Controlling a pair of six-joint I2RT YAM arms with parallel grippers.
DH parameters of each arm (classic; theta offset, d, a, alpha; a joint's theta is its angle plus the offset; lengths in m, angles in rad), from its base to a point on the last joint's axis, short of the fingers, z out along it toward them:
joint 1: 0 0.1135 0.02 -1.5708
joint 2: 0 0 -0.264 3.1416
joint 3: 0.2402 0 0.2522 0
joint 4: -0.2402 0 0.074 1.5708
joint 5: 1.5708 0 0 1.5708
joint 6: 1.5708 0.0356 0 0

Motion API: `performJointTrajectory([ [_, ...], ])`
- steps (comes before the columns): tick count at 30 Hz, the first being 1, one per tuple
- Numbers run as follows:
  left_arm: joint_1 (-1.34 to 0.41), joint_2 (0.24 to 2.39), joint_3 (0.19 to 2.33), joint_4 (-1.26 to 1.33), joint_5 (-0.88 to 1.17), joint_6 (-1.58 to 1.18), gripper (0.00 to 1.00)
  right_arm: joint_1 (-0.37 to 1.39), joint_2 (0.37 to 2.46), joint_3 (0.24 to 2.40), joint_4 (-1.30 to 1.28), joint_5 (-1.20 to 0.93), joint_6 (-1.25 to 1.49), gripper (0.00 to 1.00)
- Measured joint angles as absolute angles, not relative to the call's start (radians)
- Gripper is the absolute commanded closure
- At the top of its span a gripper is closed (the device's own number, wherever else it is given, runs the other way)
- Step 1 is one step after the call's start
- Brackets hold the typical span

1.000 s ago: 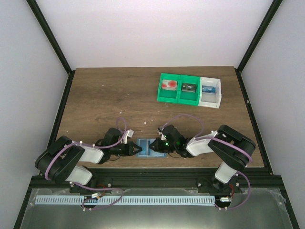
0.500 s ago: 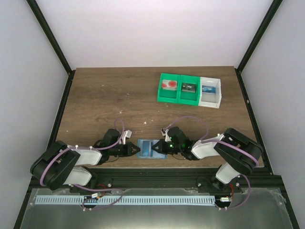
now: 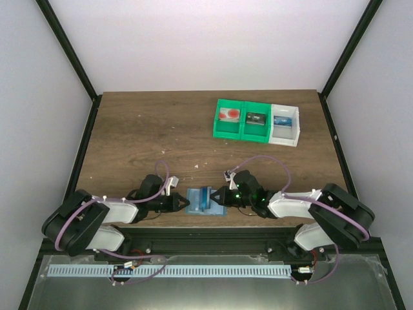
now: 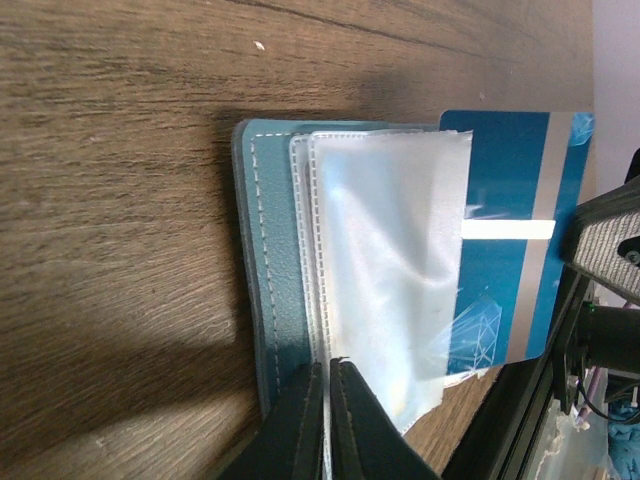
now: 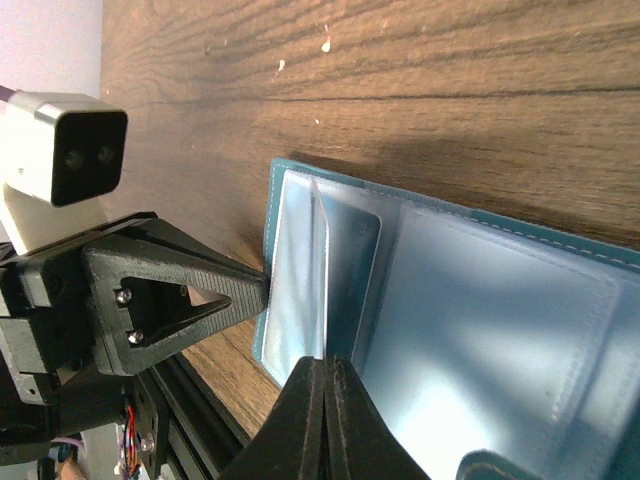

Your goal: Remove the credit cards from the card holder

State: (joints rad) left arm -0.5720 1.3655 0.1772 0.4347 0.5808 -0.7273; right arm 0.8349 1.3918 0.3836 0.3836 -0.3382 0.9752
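The light-blue card holder (image 3: 197,201) lies open near the table's front edge, between my two grippers. In the left wrist view its stitched cover (image 4: 275,260) carries a clear plastic sleeve (image 4: 385,250). A blue credit card (image 4: 510,250) with a silver stripe sticks out of the sleeve's far side. My left gripper (image 4: 328,362) is shut on the near edge of the sleeve. My right gripper (image 5: 323,360) is shut on the card (image 5: 355,260), seen nearly edge-on over the holder's left panel (image 5: 290,260). The other panel (image 5: 500,330) lies flat.
At the back right stand two joined green bins (image 3: 242,121) and a white bin (image 3: 286,124), each holding a card: reddish, dark and blue. The black frame rail (image 3: 206,242) runs just in front of the card holder.
The right arm has drawn back to the right, and its gripper has slid the blue card partly out of the sleeve. The left gripper has stayed at the holder's left edge.
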Motion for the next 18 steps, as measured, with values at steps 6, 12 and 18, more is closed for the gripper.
performJointTrajectory([
  [6,-0.572,1.302,0.192,0.361,0.567,-0.719,0.75,0.833,1.32,0.384,0.297,-0.302,0.949,1.0],
  [12,-0.572,1.164,0.268,0.26,0.553,-0.724,0.67,0.833,1.245,0.392,0.199,-0.252,0.895,0.99],
  [18,-0.575,0.953,0.308,0.236,0.524,-0.611,0.62,0.829,1.161,0.45,0.108,-0.245,0.917,1.0],
])
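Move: The right hand's shut fingers already hold the blue card by its right side; the card's middle is about 2 cm left of them, 1 cm back and 2 cm down. The open card holder is centred about 2 cm left of that hand, 2 cm back and 5 cm down. From the left hand, at the holder's left part, the card is about 5 cm right, 1 cm ahead and 2 cm up; the holder's middle is 6 cm right, level ahead and 1 cm down. Left opens, rising about 12 cm off the holder; right draws the blue card rightward, then up 5 cm. ##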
